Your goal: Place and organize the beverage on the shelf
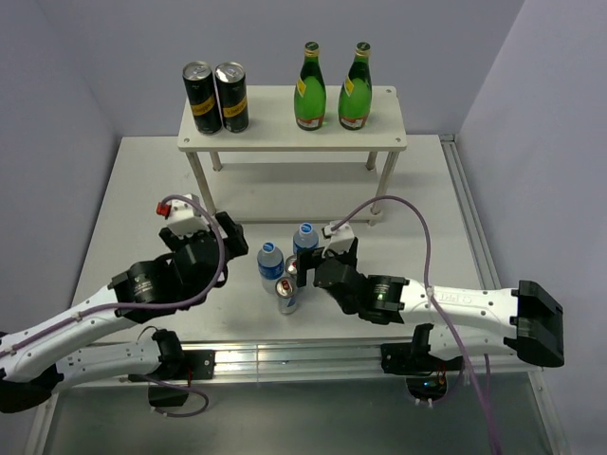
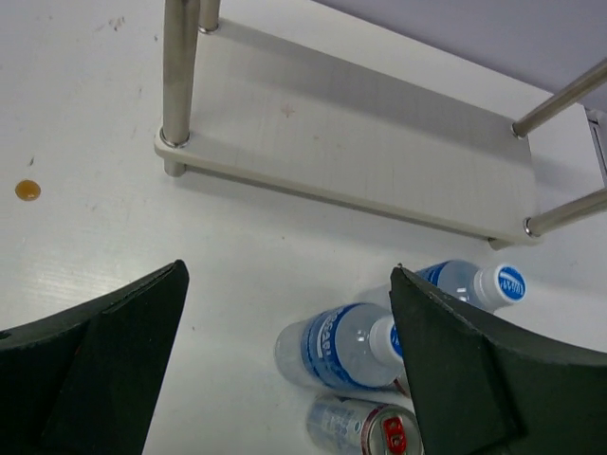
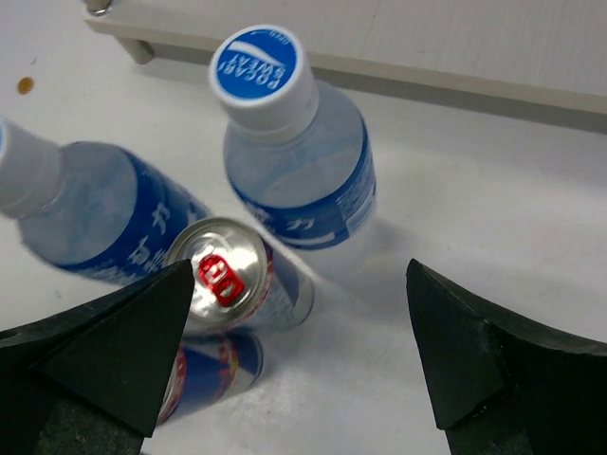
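Observation:
Two green glass bottles [image 1: 309,76] [image 1: 356,76] stand on the right of the white shelf's top board [image 1: 285,133]. Two blue-labelled water bottles [image 1: 270,265] [image 1: 305,241] and two slim silver cans [image 1: 289,296] [image 1: 293,269] stand clustered on the table between my grippers. My left gripper [image 1: 228,248] is open and empty just left of the cluster; its view shows the bottles [image 2: 346,346] [image 2: 474,282] and a can [image 2: 365,427]. My right gripper [image 1: 322,262] is open and empty just right of the cluster, facing a bottle [image 3: 299,171] and a can [image 3: 232,275].
Two taller black cans with gold bands [image 1: 201,97] [image 1: 231,95] stand on the left of the top board. The lower board [image 2: 360,152] is bare, with thin legs [image 2: 177,76] at its corners. A small orange spot [image 2: 27,190] marks the table.

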Robot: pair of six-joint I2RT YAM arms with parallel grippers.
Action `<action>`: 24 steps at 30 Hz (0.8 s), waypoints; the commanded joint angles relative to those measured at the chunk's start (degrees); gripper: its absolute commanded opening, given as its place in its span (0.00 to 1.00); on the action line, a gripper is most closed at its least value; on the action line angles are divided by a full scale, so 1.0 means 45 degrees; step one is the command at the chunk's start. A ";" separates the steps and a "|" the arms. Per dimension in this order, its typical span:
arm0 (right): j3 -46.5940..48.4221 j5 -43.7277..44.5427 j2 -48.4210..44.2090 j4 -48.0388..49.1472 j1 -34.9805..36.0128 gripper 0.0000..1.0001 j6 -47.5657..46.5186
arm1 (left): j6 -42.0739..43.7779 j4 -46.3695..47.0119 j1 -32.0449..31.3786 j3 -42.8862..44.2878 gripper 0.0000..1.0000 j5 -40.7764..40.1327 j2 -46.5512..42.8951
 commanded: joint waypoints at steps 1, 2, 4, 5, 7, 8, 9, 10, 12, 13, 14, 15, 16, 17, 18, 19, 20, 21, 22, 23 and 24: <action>-0.0031 0.0229 0.0678 0.1294 -0.0631 1.00 -0.0485 | -0.1587 -0.0830 -0.0980 -0.0425 0.95 -0.1338 -0.0775; 0.0008 0.0131 0.0836 0.1778 -0.0787 1.00 -0.0544 | -0.1238 -0.0383 -0.1119 -0.0737 0.95 -0.1203 -0.0992; 0.0028 -0.0257 0.1225 0.2094 -0.1276 1.00 -0.0777 | -0.1137 -0.0378 -0.1257 -0.0915 0.95 -0.1104 -0.1228; 0.0067 -0.0338 0.1363 0.2308 -0.1432 1.00 -0.0837 | -0.1214 -0.0688 -0.1257 -0.0954 0.95 -0.1084 -0.1190; 0.0125 -0.0494 0.1754 0.2524 -0.1784 1.00 -0.1032 | -0.1680 -0.1235 -0.1257 -0.0877 0.95 -0.1104 -0.0781; 0.0164 -0.0533 0.1871 0.2757 -0.1882 1.00 -0.1110 | -0.1858 -0.1451 -0.1276 -0.0818 0.95 -0.1123 -0.0625; 0.0223 -0.0572 0.1988 0.2856 -0.1979 1.00 -0.1150 | -0.2188 -0.2052 -0.1412 -0.0799 0.94 -0.1355 -0.0507; 0.0262 -0.0650 0.2241 0.2915 -0.2154 1.00 -0.1111 | -0.2675 -0.2271 -0.1568 -0.0798 0.95 -0.1493 -0.0390; 0.0321 -0.0885 0.2457 0.3207 -0.2312 1.00 -0.1014 | -0.2816 -0.2467 -0.1938 -0.0895 0.95 -0.1631 -0.0408; 0.0340 -0.0924 0.2690 0.3324 -0.2390 1.00 -0.0994 | -0.2817 -0.2526 -0.1979 -0.0896 0.95 -0.1534 -0.0524; 0.0360 -0.1002 0.2809 0.3538 -0.2410 1.00 -0.0994 | -0.2933 -0.2662 -0.1999 -0.0896 0.95 -0.1495 -0.0584; 0.0476 -0.1003 0.2965 0.3560 -0.2391 1.00 -0.0955 | -0.3011 -0.2780 -0.2038 -0.0896 0.95 -0.1456 -0.0662; 0.0535 -0.1003 0.3295 0.3618 -0.2410 1.00 -0.0955 | -0.3070 -0.3032 -0.2038 -0.0935 0.95 -0.1397 -0.0856; 0.0594 -0.1003 0.3453 0.3696 -0.2410 1.00 -0.0935 | -0.3128 -0.3151 -0.2058 -0.1032 0.95 -0.1397 -0.0974; 0.0710 -0.1003 0.3744 0.3735 -0.2410 1.00 -0.0897 | -0.3168 -0.3249 -0.2058 -0.1110 0.95 -0.1377 -0.1091; 0.0731 -0.1022 0.3883 0.3794 -0.2410 1.00 -0.0916 | -0.3709 -0.3636 -0.2154 -0.1150 0.95 -0.1570 -0.1305; 0.0770 -0.1041 0.4000 0.3852 -0.2410 1.00 -0.0896 | -0.3560 -0.3485 -0.2329 -0.1266 0.95 -0.1592 -0.1423; 0.0867 -0.1042 0.4214 0.3833 -0.2429 1.00 -0.0819 | -0.3578 -0.3484 -0.2641 -0.1306 0.95 -0.1631 -0.1540; 0.0906 -0.1100 0.4274 0.3833 -0.2410 1.00 -0.0779 | -0.4042 -0.3639 -0.2760 -0.1345 0.95 -0.1689 -0.1561; 0.0926 -0.1120 0.4313 0.3891 -0.2410 1.00 -0.0798 | -0.4356 -0.4124 -0.2858 -0.1384 0.95 -0.1922 -0.1503; 0.0907 -0.1120 0.4353 0.3892 -0.2429 1.00 -0.0721 | -0.4591 -0.4341 -0.3091 -0.1365 0.95 -0.1982 -0.1386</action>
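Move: The upright far water bottle stands about 7 cm ahead of the right hand and 3 cm to its left, its middle some 5 cm lower. The rear soda can is about 1 cm ahead and 5 cm left, the front can 5 cm back and 6 cm left, and the near water bottle 3 cm ahead and 12 cm left. From the left hand, the far bottle lies roughly 24 cm right, 3 cm ahead and well below. Forward, then easing left while sinking, the right hand reaches about 7 cm towards the far water bottle with its fingers wide open, going low over the rear can to bring its left finger between the two bottles. The left hand, open and empty, meanwhile backs off and drops about 4 cm each way. ##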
